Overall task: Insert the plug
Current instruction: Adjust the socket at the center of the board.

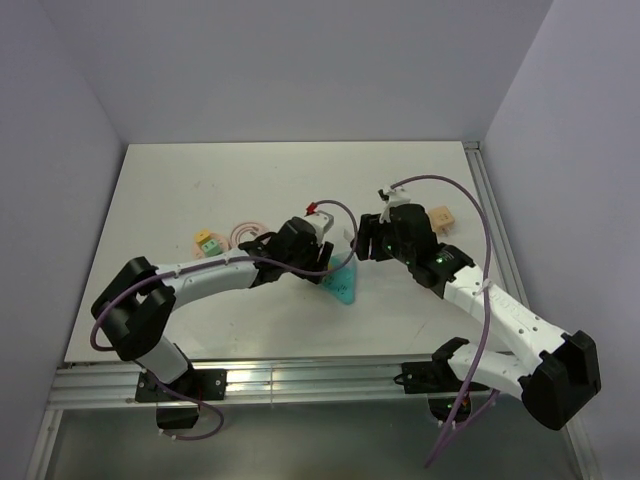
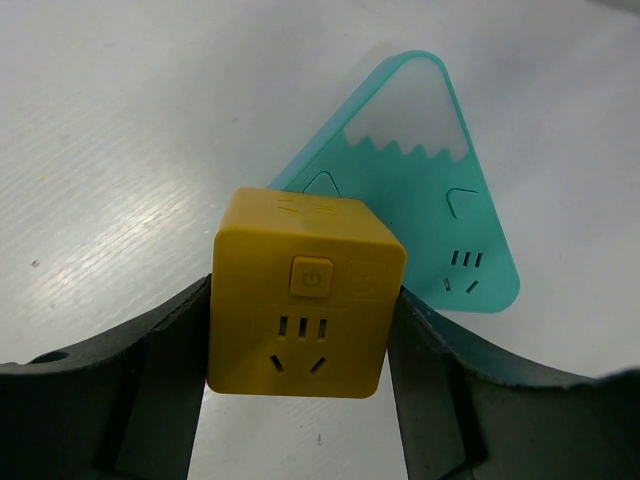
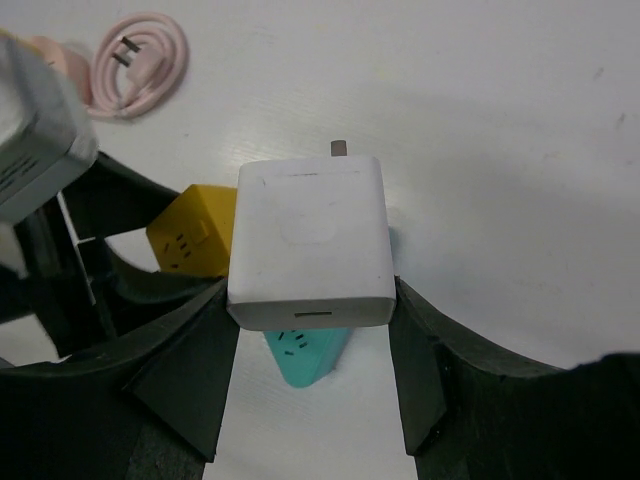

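Note:
The plug (image 1: 210, 248), a small mint-green block, lies on the table at the left, far from both grippers. My left gripper (image 2: 300, 335) is shut on a yellow cube socket (image 2: 300, 300), one finger pressed against each side, just in front of a teal mountain-shaped socket (image 2: 420, 190) lying flat. My right gripper (image 3: 312, 300) is shut on a plain white block (image 3: 310, 235) with a metal prong showing at its far end. It hangs above the teal socket (image 3: 305, 360), with the yellow cube (image 3: 190, 235) to its left. Both grippers meet at the table's middle (image 1: 345, 250).
A small orange-yellow piece (image 1: 205, 237) touches the plug. A coiled pink cable (image 1: 246, 234) lies between the plug and the left gripper. A beige block (image 1: 441, 218) sits at the right, near the table's metal rail (image 1: 490, 215).

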Robot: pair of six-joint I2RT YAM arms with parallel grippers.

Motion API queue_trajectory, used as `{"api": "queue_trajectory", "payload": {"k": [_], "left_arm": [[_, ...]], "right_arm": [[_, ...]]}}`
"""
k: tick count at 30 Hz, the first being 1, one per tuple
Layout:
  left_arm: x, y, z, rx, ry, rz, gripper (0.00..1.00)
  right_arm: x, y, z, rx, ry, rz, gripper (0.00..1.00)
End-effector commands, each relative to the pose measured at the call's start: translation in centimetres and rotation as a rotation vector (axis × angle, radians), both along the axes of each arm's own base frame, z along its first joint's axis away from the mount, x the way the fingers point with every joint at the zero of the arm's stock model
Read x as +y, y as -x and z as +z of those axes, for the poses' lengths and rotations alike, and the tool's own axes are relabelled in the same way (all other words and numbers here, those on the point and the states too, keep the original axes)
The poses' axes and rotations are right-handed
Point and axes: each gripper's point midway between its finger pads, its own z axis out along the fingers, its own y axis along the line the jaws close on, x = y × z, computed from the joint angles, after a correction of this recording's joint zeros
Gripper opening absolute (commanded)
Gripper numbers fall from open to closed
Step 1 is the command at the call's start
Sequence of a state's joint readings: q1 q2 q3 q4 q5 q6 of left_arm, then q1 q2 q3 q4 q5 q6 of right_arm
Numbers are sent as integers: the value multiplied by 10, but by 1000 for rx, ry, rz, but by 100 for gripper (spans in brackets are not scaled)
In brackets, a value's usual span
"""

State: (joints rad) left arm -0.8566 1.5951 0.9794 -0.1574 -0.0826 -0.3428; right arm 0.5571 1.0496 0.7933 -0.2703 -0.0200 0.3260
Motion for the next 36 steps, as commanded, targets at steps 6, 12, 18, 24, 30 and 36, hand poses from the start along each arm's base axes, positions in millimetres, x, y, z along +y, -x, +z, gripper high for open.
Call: {"api": "queue_trajectory", "payload": {"k": [6, 12, 18, 24, 30, 36], "left_arm": [[-10, 2, 20, -236, -115, -371, 57], [-18, -17, 27, -347, -191, -576, 58], [-13, -37, 10, -290, -250, -759, 56], [-24, -61, 41, -340, -125, -723, 100], [-20, -43, 81, -494, -90, -694, 100], [-27, -2, 121, -620, -14, -732, 100]], "right_arm": [[-28, -11, 22, 4, -35, -162, 0], [-23, -12, 22, 30, -81, -139, 0], [-27, -10, 26, 52, -85, -153, 0], [-37, -7, 26, 60, -84, -186, 0], [-40, -7, 17, 99, -125, -172, 0], [-22, 5, 28, 154, -174, -53, 0]]}}
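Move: The left hand already grips the yellow cube, which sits against the teal power strip; the strip's middle lies about 6 cm to its right, some 1 cm ahead and 3 cm below. The coiled pink cable is roughly 17 cm to the left and 12 cm ahead of this hand, 5 cm lower. The right hand holds the white plug up high, with the strip roughly 12 cm below it and 4 cm to its left, about level with it fore and aft. Keeping its pinch on the yellow cube, the left hand swings it clockwise by almost 40 degrees and, after a slight shift back and right, carries it about 7 cm forward with the teal strip. The fingers then open wide, let the cube go, and the hand lifts away up and back. The right hand keeps the white plug and backs off about 4 cm to the right. ##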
